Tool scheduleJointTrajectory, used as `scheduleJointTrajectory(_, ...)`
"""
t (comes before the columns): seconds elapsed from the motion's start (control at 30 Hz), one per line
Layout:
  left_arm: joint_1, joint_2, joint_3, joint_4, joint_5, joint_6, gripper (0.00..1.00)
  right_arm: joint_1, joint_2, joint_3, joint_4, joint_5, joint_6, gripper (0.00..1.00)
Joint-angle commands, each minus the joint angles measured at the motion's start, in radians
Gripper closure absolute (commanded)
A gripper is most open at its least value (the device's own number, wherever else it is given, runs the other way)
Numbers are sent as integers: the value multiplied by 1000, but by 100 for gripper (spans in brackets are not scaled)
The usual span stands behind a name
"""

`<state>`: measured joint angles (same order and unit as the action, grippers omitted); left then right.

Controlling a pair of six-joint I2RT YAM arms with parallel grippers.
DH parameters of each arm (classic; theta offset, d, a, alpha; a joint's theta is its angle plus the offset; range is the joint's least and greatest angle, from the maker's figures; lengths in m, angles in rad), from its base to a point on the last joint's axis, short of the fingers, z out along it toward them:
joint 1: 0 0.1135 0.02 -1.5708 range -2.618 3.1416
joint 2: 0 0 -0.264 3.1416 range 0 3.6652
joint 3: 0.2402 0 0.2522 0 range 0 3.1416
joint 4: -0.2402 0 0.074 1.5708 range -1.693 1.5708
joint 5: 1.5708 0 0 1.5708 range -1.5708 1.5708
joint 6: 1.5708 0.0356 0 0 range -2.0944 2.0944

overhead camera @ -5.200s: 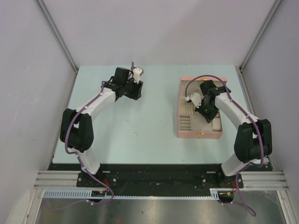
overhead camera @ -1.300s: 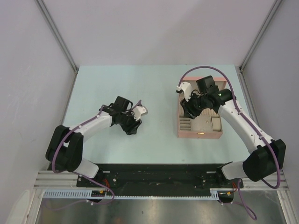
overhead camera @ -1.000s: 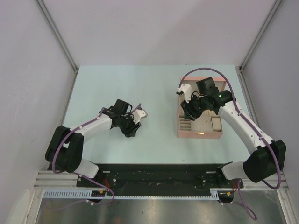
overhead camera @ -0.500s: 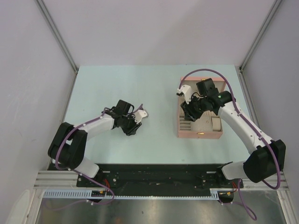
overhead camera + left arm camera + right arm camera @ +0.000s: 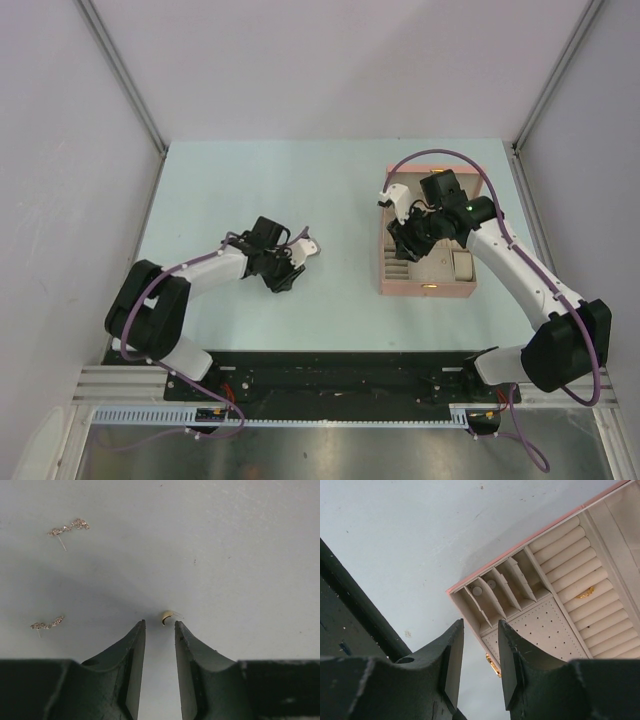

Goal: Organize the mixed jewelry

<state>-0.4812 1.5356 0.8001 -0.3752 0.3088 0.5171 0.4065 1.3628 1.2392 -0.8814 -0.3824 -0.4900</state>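
In the left wrist view a tiny cream curved piece of the mixed jewelry lies on the table just beyond my left gripper. The jaws stand open with a narrow gap and nothing between them. Two sparkly chain pieces lie to its left. From above, the left gripper points down at mid-table. My right gripper hovers open and empty over the pink box's near corner. A gold ring sits in the ring rolls, and two pale round pieces sit in slots.
The pink box lies open on the right half of the table, its gold clasp on the front edge. A perforated cream panel sits beside the slots. Grey walls close in the table on three sides.
The left gripper's jaws have narrowed and it has moved well across and lower over the small pieces. The right arm has risen and moved across, and its shut gripper has partly opened.
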Motion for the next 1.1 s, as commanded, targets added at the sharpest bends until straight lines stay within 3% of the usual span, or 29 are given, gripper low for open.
scheduleJointTrajectory(0.0,-14,12,-12,30,-2,24,66,5,-31,-7,22,2,2,62)
scheduleJointTrajectory(0.53,-22,35,-21,45,12,15,88,5,-34,-18,25,8,1,63)
scheduleJointTrajectory(1.07,-22,5,-6,39,65,-22,100,5,-30,-24,22,8,-4,63)
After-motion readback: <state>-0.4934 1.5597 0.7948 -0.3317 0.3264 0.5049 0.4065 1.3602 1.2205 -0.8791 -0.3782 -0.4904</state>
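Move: The small gold hoop lies just under the left hand's partly open fingertips, about 1 cm ahead, 2 cm right and 2 cm below the hand point. Of the two sparkly drop earrings, one lies some 8 cm ahead of the left hand and 4 cm to its right, the other 8 cm ahead and 2 cm to its left, both about 2 cm below. From the right hand, hovering high, the hoop is level fore-and-aft, some 27 cm to its left and 17 cm below. The left hand, already down at the table with its fingers slanting to the right, eases down another half centimetre onto the small gold hoop and then closes its partly open fingers all the way, the tips coming together against the near edge of the hoop. As they shut, the hand slides about 1 cm to the right at that same low height, keeping its tilt and bringing the tips up to the hoop. ##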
